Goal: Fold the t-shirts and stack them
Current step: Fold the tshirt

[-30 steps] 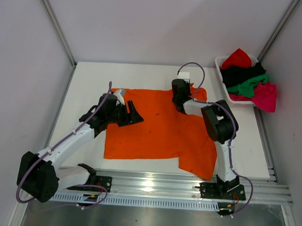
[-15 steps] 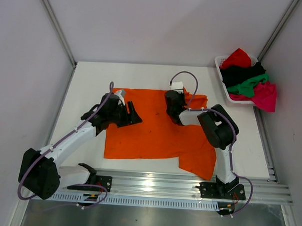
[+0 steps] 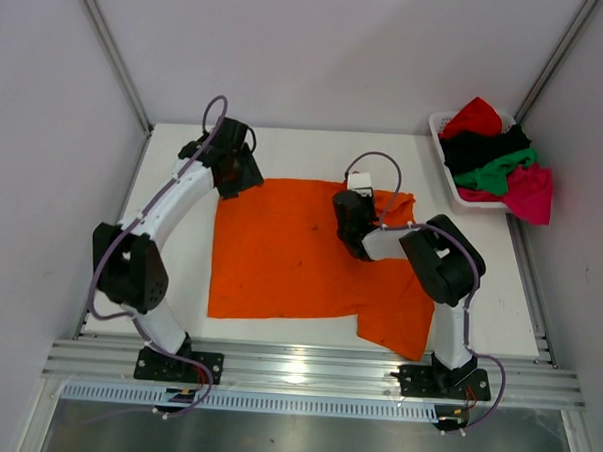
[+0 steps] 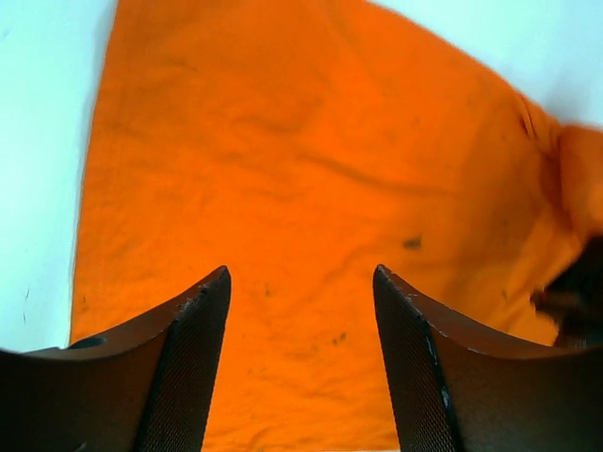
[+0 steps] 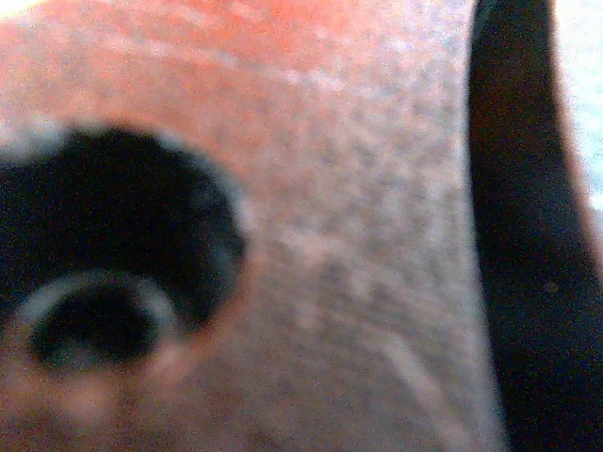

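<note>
A bright orange t-shirt (image 3: pixel 290 256) lies spread flat on the white table (image 3: pixel 172 220). My left gripper (image 3: pixel 242 175) hovers over the shirt's far left corner. In the left wrist view it (image 4: pixel 301 282) stands open, with only orange cloth (image 4: pixel 311 169) showing between its fingers. My right gripper (image 3: pixel 353 233) rests low on the shirt near its far right part, shut. The right wrist view is a close blur, so no grip on the cloth shows. Red (image 3: pixel 474 115), black (image 3: pixel 475 149), green (image 3: pixel 499 173) and magenta-pink (image 3: pixel 528 193) t-shirts are heaped at the far right.
A white slatted basket (image 3: pixel 438 122) at the far right corner holds the heaped shirts, and the pink one spills over its near rim. The orange shirt's near right corner (image 3: pixel 397 325) reaches close to the table's front rail (image 3: pixel 305 366). Grey walls stand on three sides.
My left arm has swung from the shirt's left middle to its far left corner, still open. My right gripper has shifted slightly nearer on the shirt.
</note>
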Controlling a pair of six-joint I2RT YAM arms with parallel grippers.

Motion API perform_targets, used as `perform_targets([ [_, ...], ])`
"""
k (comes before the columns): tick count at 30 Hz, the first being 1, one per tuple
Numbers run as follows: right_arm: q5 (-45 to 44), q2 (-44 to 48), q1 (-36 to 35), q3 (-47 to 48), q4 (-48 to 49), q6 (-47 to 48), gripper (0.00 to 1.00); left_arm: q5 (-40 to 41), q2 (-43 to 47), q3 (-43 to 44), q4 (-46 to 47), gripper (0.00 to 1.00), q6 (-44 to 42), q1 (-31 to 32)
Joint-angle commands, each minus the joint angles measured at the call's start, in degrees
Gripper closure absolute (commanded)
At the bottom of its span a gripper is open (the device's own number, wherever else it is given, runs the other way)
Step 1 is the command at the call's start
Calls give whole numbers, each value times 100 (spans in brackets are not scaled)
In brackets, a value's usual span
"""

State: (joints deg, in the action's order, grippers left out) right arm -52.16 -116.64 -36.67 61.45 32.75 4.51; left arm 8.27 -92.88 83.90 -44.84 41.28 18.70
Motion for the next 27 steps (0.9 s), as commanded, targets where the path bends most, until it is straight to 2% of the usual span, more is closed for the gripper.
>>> perform_targets([
  [1, -250, 449, -34, -221, 390, -135, 100, 8, -598, 1004, -595, 36, 206, -138],
  [3, -312, 493, -34, -291, 372, -196, 100, -36, -897, 1364, -745, 37, 92, -147],
  [4, -373, 502, -42, -352, 372, -231, 93, -36, -942, 1479, -789, 37, 56, -147],
  [5, -400, 511, -34, -388, 398, -319, 86, -45, -968, 1506, -789, 37, 47, -147],
  [7, -496, 546, -51, -519, 521, -416, 56, -115, -951, 1393, -676, 37, 21, -139],
  [10, -488, 642, -77, -669, 819, -538, 40, -212, -907, 1129, -517, 36, -32, -139],
  [17, -453, 765, -244, -573, 979, -267, 36, -405, -1083, 1041, -429, 37, -102, -138],
  [19, -557, 914, -271, -328, 26, -834, 33, -423, -1100, 1032, -403, 38, -120, -130],
  [20, -602, 950, -262, 248, -780, -1386, 33, -423, -1109, 1023, -394, 38, -137, -130],
  [21, -663, 976, -219, 610, -2624, -2880, 34, -440, -1109, 1006, -368, 38, -137, -130],
  [23, -480, 968, -122, 1226, -4113, -4234, 34, -502, -1153, 980, -324, 38, -129, -130],
  [24, -418, 985, -69, 1412, -4476, -4614, 34, -554, -1162, 945, -271, 38, -120, -130],
  [25, -339, 1029, -51, 1422, -4418, -4922, 34, -598, -1179, 944, -271, 39, -120, -130],
  [27, -68, 986, 114, 1666, -4478, -5065, 34, -608, -1206, 927, -288, 39, -137, -112],
])
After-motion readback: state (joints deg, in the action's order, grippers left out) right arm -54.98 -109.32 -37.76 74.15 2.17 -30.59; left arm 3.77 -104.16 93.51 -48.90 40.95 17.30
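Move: The right hand still pinches the end of the t-shirt's far sleeve, now folded back on the body, about 1 cm below the hand point. The shirt's folded right-hand corner is some 14 cm to the right and 2 cm nearer; the laundry basket's middle is about 30 cm right and 7 cm farther out. From the left hand, hovering open, that sleeve end lies about 18 cm right, 8 cm ahead and 11 cm below. The right fingers, pinching the sleeve end, draw it a last couple of centimetres back and slightly right, opening as they go and letting go of it. The hand then lifts about 6 cm, drifting left and forward and rolling its left side up some 25 degrees. The left hand reaches forward about 3 cm over the shirt, stops, and sinks as much, still open and touching nothing. ##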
